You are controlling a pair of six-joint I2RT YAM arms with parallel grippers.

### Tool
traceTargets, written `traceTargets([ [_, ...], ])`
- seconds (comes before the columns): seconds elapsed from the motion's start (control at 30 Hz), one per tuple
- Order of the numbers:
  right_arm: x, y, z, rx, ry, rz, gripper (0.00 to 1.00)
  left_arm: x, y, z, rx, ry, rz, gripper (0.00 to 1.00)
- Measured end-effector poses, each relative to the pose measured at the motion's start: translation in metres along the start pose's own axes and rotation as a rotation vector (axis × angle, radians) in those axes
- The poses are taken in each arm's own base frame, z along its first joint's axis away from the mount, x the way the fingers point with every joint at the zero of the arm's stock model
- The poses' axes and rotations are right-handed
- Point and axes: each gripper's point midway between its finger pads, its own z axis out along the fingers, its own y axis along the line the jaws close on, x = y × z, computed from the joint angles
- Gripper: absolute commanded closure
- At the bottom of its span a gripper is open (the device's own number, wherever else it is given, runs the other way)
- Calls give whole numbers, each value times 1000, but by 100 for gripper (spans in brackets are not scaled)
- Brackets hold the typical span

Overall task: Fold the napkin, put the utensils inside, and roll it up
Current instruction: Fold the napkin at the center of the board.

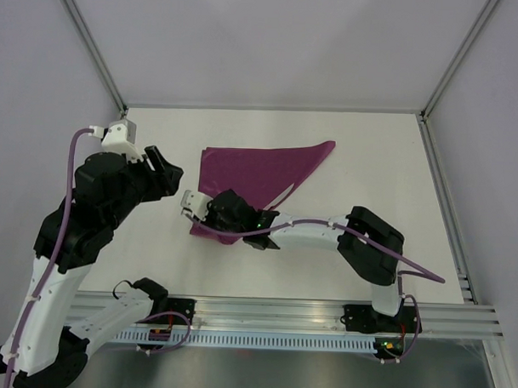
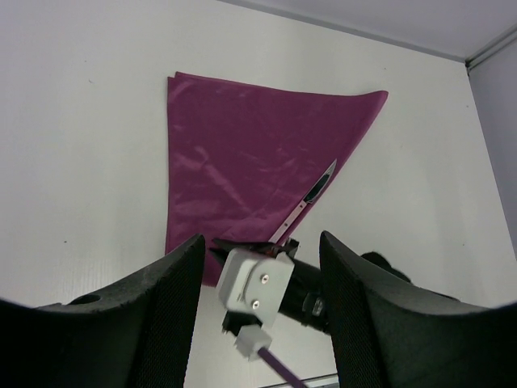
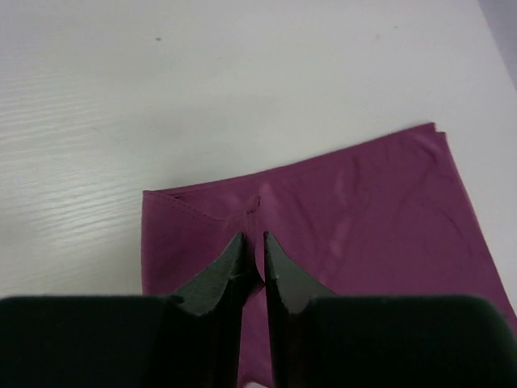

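The plum-purple napkin [image 1: 255,173] lies folded into a triangle in the middle of the table, also seen in the left wrist view [image 2: 234,153]. A slim pale utensil [image 2: 311,198] rests along its right slanted edge [image 1: 284,193]. My right gripper [image 1: 209,214] is down on the napkin's near-left part, close to the hemmed left edge. Its fingers [image 3: 253,242] are shut on a small raised pleat of the cloth. My left gripper [image 1: 162,169] hangs open just left of the napkin, above the table, with nothing between its fingers [image 2: 260,237].
Aluminium frame posts [image 1: 98,61] and white walls enclose the white table [image 1: 371,164]. A rail [image 1: 323,311] with the arm bases runs along the near edge. The right arm's forearm [image 1: 313,234] lies low across the table, in front of the napkin.
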Motion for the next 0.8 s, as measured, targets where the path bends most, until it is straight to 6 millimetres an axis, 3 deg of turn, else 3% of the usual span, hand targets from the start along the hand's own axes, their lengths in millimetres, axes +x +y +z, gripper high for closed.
traceTargets([
  [0.17,13,-53,-11,83,31,53,80,2,-7,11,19,16,2,36],
  [0.33,49,-91,-22,145,97,93,80,5,-15,24,39,36,4,36],
  [0.57,111,-126,-40,206,217,144,81,18,-24,45,71,82,9,36],
  [0.8,142,-146,-52,246,271,173,82,43,-30,70,101,149,15,37],
])
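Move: The right hand holds the napkin's near-left corner aloft; the knife lying on the napkin, the place it is taken over, is about 19 cm to its right, 10 cm ahead and 10 cm below. The napkin's far-left corner lies some 30 cm ahead of that hand, 4 cm to its left and 11 cm below. From the high left hand, the knife is about 20 cm to the right, 12 cm ahead and 35 cm down. Keeping its pinch on the corner, the right hand sweeps diagonally some 20 cm to the right and forward, from the napkin's left edge to over the knife, first rising about a centimetre, then sinking about 5 cm while turning roughly 20 degrees clockwise. The left hand, fingers still open and touching nothing, eases right, down and forward about 5 cm each way towards the napkin, tipping slightly down. ##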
